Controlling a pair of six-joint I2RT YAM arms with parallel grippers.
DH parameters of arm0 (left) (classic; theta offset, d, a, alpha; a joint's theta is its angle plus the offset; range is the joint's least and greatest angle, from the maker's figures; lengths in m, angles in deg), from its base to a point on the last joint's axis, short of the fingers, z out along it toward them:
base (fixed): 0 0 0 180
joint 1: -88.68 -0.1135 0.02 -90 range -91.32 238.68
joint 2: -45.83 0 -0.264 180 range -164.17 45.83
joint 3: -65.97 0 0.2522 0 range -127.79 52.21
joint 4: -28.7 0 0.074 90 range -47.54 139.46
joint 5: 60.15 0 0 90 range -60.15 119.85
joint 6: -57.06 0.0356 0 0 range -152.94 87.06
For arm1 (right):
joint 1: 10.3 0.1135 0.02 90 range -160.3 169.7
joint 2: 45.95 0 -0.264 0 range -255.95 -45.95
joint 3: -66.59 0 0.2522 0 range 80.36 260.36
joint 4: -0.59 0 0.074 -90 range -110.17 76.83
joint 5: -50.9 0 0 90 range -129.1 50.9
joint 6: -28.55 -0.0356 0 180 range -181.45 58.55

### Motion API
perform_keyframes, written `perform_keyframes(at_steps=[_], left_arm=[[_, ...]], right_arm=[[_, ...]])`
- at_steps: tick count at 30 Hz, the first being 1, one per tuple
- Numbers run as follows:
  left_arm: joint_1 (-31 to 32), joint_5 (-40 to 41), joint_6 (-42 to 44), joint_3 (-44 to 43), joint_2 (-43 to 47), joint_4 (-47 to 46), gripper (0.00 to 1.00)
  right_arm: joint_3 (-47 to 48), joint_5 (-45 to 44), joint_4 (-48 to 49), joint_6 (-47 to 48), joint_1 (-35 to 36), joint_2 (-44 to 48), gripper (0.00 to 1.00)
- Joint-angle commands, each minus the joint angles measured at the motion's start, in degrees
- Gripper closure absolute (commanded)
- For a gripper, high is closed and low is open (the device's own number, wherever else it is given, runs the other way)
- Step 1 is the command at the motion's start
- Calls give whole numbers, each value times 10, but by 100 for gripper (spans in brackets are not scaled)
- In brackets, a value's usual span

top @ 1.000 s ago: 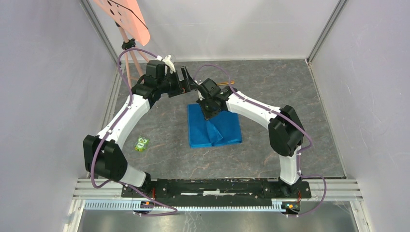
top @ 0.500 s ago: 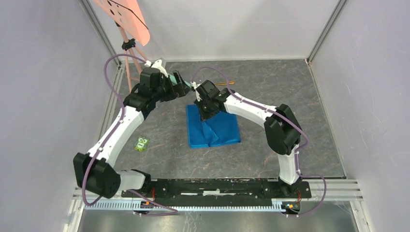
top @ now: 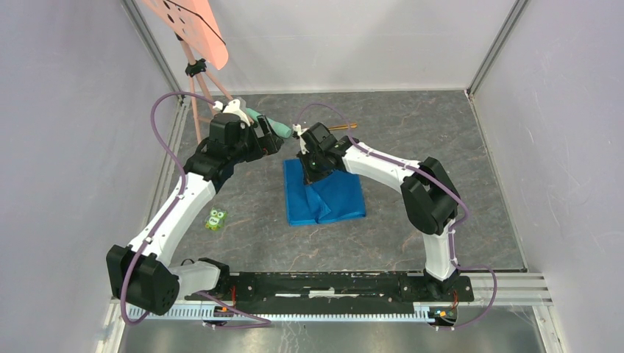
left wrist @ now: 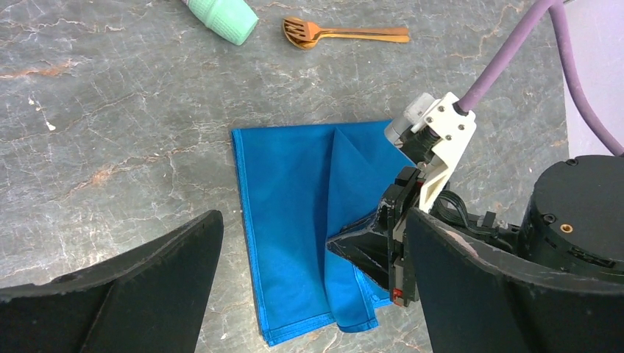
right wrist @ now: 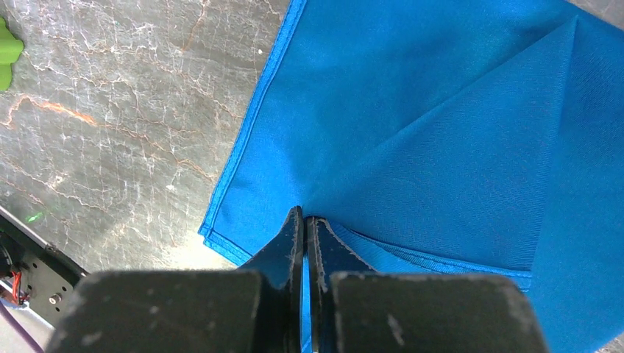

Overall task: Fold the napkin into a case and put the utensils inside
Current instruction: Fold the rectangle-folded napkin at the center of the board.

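The blue napkin [top: 327,198] lies folded on the grey table, one flap turned over along a crease [left wrist: 332,184]. My right gripper [right wrist: 304,215] is shut, and its tips hold the flap's edge a little above the table; it also shows in the left wrist view [left wrist: 346,246]. High over the table by the napkin's back left corner, my left gripper [left wrist: 315,220] stands wide open and holds nothing; from above it sits at the back left [top: 274,140]. The copper-gold utensils [left wrist: 346,33] lie together on the table beyond the napkin, partly hidden from above [top: 343,126].
A mint-green cylinder [left wrist: 221,15] [top: 265,123] lies left of the utensils. A small green toy [top: 215,218] sits left of the napkin. A pink-orange stand [top: 193,44] rises at the back left corner. Walls enclose the table on three sides.
The left arm has swung to the left and a little toward the front, uncovering the mint-green cylinder. The right gripper has shifted slightly left, and the napkin moved a little with it.
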Motion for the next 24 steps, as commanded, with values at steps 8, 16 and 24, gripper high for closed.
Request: perform_keyframes(at_steps=[8, 16, 24], left_arm=[[0, 13, 26, -1, 23, -24, 0], [-2, 12, 25, 0, 27, -26, 0], [-3, 13, 29, 1, 29, -26, 0]], right_arm=[[50, 8, 23, -15, -2, -49, 99], [41, 87, 118, -33, -22, -91, 66], [-120, 151, 226, -39, -50, 43, 22]])
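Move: The right hand already pinches the upper flap of the napkin. The left edge of the napkin, towards which the flap is taken, is about 6 cm to its left and 2 cm back, 4 cm below; the napkin's middle is some 5 cm right and 2 cm back. The spoon and fork lie about 15 cm ahead and 6 cm right. From the left hand the left edge is roughly 5 cm back, 5 cm right and 19 cm down. The right hand lowers the napkin flap about 4 cm, easing left and forward, then opens and starts back rightward. ##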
